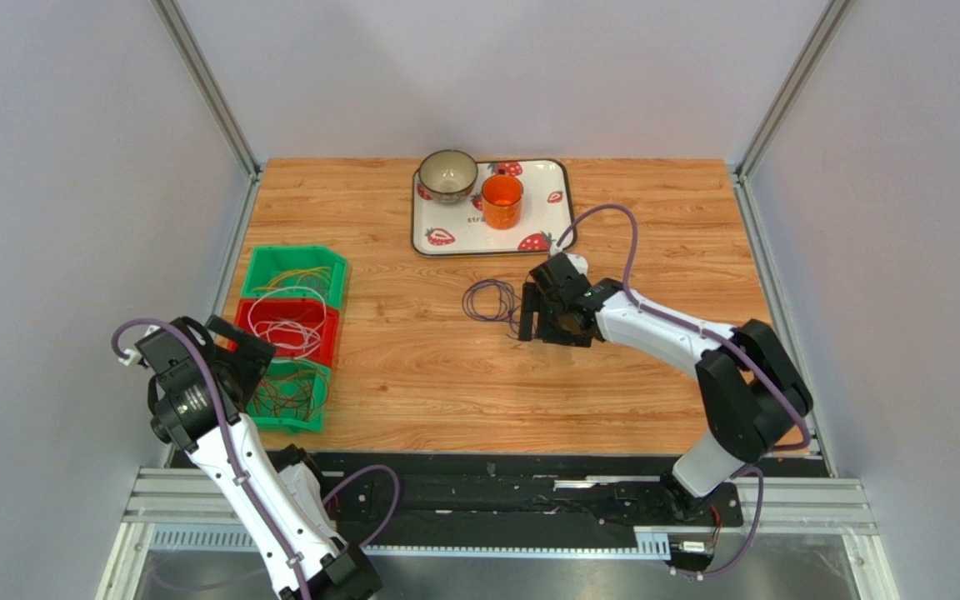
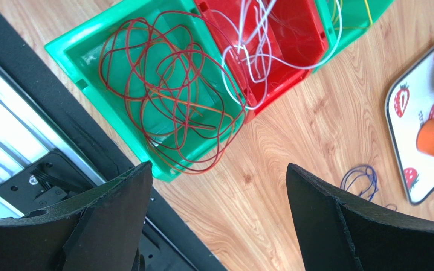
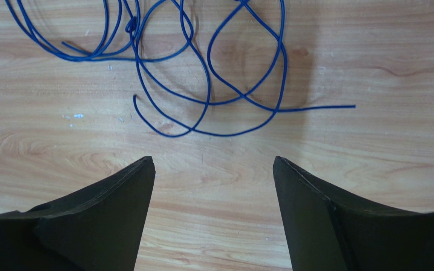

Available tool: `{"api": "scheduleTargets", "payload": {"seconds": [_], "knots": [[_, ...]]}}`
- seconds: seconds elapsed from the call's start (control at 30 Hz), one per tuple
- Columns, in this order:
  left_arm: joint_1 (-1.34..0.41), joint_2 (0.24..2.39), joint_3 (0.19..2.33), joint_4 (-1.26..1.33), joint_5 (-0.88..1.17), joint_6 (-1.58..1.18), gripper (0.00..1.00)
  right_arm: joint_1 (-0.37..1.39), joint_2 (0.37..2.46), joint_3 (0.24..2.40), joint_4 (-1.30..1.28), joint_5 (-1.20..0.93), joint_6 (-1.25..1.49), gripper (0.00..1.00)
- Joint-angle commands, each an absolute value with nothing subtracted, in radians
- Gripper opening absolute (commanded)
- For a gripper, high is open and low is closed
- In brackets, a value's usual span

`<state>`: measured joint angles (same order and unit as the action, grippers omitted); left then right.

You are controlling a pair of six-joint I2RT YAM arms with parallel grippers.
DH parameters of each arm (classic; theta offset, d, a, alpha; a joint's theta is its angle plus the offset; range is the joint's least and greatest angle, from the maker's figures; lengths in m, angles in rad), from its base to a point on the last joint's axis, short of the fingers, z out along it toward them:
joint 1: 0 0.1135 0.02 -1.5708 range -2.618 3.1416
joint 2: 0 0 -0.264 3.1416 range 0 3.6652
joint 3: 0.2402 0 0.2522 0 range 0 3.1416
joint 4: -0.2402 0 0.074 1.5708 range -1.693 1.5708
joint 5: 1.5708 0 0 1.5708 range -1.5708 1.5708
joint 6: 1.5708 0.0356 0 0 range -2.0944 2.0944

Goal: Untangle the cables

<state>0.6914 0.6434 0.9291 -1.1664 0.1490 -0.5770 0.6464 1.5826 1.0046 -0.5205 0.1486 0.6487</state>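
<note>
Purple-blue cables (image 1: 490,300) lie in loose loops on the wooden table, together. My right gripper (image 1: 526,311) is open and empty, just beside them. In the right wrist view the loops (image 3: 284,62) lie just beyond the open gripper (image 3: 213,161), not touching. My left gripper (image 1: 237,350) is open and empty, above the bins. In the left wrist view the gripper (image 2: 219,169) hangs over bare wood beside the near green bin (image 2: 72,53), which holds dark red and orange cables (image 2: 168,84). White cables (image 2: 247,62) fill the red bin.
Three bins stand in a row at the left: far green bin (image 1: 322,260) with yellow cables, red bin (image 1: 247,313), near green bin (image 1: 317,419). A strawberry tray (image 1: 545,235) at the back holds a bowl (image 1: 448,175) and an orange cup (image 1: 501,200).
</note>
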Motion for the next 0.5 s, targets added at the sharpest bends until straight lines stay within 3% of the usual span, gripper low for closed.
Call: {"api": "scheduleTargets", "payload": {"seconds": [0.0, 0.47], "knots": [[0.654, 0.618, 0.976, -1.178, 0.184, -0.514, 0.96, 0.644, 1.652, 1.112, -0.532, 0.190, 0.666, 0.81], [0.575, 0.574, 1.014, -1.227, 0.181, -0.476, 0.95, 0.644, 1.972, 1.434, -0.667, 0.293, 0.712, 0.82]]}}
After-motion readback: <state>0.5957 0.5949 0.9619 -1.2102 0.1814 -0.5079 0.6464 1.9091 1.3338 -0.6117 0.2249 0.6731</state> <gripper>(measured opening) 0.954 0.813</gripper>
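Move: The blue cables lie bunched on the table about 9 cm ahead of the right hand and 4 cm to its left, some 5 cm below. Beyond them, the strawberry tray's middle is roughly 27 cm ahead and 7 cm left, and the orange mug on it about 28 cm ahead, 6 cm left, near the hand's own height. From the left hand, the same cables are around 21 cm ahead, 38 cm to the right and 18 cm lower. Forward, with a lean to the left, the right hand skims about 6 cm out over the blue cables, sinking some 2 cm on the way, its open fingers unchanged and pointing steeply down; no touch can be seen. The empty left hand, also wide open, drifts a couple of centimetres right and slightly up while turning some 10 degrees clockwise. ##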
